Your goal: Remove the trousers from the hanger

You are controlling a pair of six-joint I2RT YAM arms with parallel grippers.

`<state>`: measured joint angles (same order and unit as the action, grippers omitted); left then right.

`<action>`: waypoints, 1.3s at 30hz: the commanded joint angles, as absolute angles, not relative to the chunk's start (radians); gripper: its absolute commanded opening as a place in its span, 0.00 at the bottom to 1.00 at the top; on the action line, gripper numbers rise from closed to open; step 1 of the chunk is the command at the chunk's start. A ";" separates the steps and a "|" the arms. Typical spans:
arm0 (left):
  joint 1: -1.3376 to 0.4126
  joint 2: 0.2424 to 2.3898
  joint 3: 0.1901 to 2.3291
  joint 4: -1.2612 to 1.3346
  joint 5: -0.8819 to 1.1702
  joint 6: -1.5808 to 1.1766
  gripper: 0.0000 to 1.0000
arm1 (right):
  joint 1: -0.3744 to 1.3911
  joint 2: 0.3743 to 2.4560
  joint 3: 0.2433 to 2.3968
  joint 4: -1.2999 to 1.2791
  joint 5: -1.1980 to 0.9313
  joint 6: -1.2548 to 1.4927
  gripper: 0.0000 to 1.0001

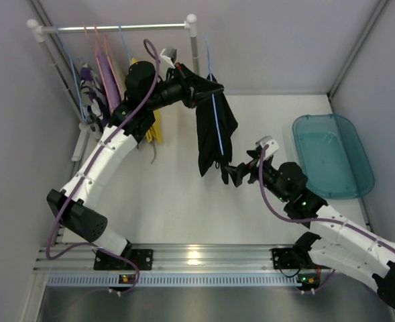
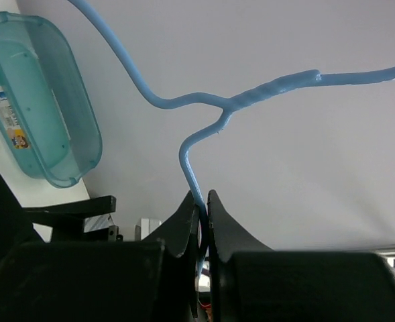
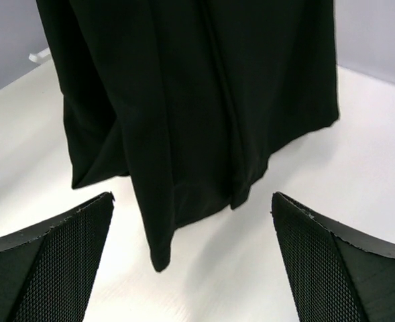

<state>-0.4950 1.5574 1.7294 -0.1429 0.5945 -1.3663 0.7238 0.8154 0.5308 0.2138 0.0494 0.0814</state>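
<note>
The black trousers hang folded over the light-blue wire hanger, held up over the table's middle. My left gripper is shut on the hanger's wire near its top; in the left wrist view the blue hanger runs down between my closed fingertips. My right gripper stands open just below and right of the trousers' lower hem. In the right wrist view the trousers hang ahead of my wide-open gripper, with nothing between the fingers.
A clothes rail at the back left carries pink hangers, purple and yellow garments. A teal plastic bin sits at the right, also seen in the left wrist view as the bin. Grey walls enclose the table.
</note>
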 commanded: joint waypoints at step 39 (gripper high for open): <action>-0.535 1.431 1.662 0.028 0.675 -1.454 0.00 | 0.698 1.190 0.880 0.611 0.035 -0.100 0.27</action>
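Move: The black trousers hang about 9 cm ahead of the open right hand, 4 cm to its left, their middle some 9 cm above it. The blue hanger carrying them, held by the left hand, has its middle roughly 8 cm ahead of the right hand, 4 cm left and 16 cm up. The rack's foot stands some 20 cm ahead, 14 cm left, 20 cm lower. From the left hand the trousers hang straight below, about 15 cm down. Right hand reaches about 7 cm forward and rises, closing on the trousers; left draws hanger back and up. ##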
